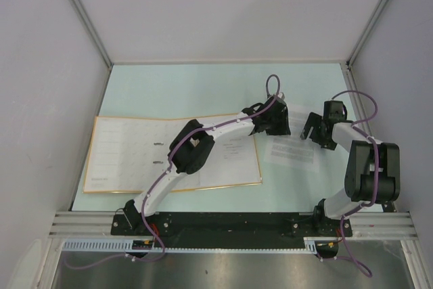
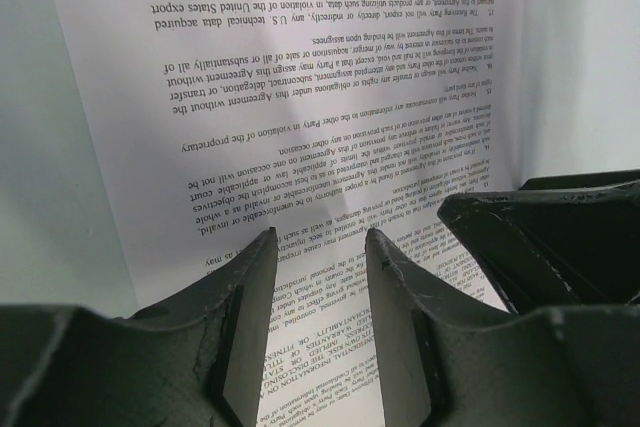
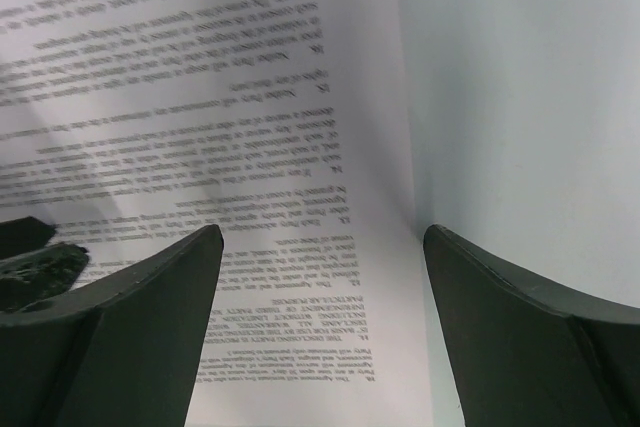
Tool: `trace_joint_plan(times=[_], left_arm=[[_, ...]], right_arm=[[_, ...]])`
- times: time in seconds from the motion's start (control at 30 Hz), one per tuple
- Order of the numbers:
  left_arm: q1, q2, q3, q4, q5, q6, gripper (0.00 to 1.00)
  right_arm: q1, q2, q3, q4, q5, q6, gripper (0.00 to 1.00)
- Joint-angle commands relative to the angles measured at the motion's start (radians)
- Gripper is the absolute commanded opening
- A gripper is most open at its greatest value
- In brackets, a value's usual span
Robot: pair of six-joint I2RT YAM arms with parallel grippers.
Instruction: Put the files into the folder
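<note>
The folder point(image 1: 122, 157) lies open at the left of the table, orange-edged and whitish inside, with its ring clip point(image 1: 160, 153) in the middle. A printed sheet point(image 1: 233, 150) rests on its right half. The files point(image 1: 292, 152) lie flat on the table just right of the folder, filling the left wrist view point(image 2: 300, 97) and the right wrist view point(image 3: 200, 97). My left gripper point(image 1: 276, 130) point(image 2: 321, 237) hovers over their far left part, jaws partly open with nothing between. My right gripper point(image 1: 310, 132) point(image 3: 322, 232) stands wide open over their right edge.
Pale green tabletop point(image 1: 189, 93) is boxed in by grey walls at the left, back and right. An aluminium rail point(image 1: 223, 221) carries both arm bases along the near edge. The two grippers are close; the right one's finger point(image 2: 540, 247) shows in the left wrist view.
</note>
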Motion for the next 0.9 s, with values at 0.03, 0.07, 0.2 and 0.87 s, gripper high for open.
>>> trace_joint_plan(times=[0.03, 0.07, 0.2, 0.87], left_arm=[[0.004, 0.041, -0.029, -0.014, 0.034, -0.035, 0.46], [0.006, 0.045, -0.026, -0.014, 0.042, -0.038, 0.46], [0.009, 0.047, -0.027, -0.015, 0.05, -0.04, 0.46], [0.018, 0.038, -0.041, -0.018, 0.073, -0.031, 0.47]], right_arm=[[0.009, 0.062, -0.031, 0.064, -0.194, 0.015, 0.86], [0.005, 0.064, -0.031, 0.078, -0.207, 0.018, 0.86], [0.002, 0.054, -0.039, 0.1, -0.26, 0.018, 0.86], [-0.163, -0.13, -0.217, 0.368, -0.701, 0.186, 0.88]])
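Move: About 3 cm to the right of the right hand's open fingers runs the file's right edge, its middle some 1 cm ahead and 1 cm lower. The left gripper is on the sheet about 13 cm to the right hand's left and 3 cm farther out; the open folder's near side edge lies roughly 24 cm to the right hand's left and 3 cm back. From the left hand, the file's right edge is about 15 cm to the right and 2 cm back. Pushing the file's right edge inward with its outer finger, the right hand sweeps about 5 cm left towards the left gripper, first swinging forward 2–3 cm, then drawing back again while rising about 2.5 cm. Its wrist rolls some 30 degrees so the wide-open fingers swing to point left. The left hand stays put, its parted fingertips keeping to the sheet. ##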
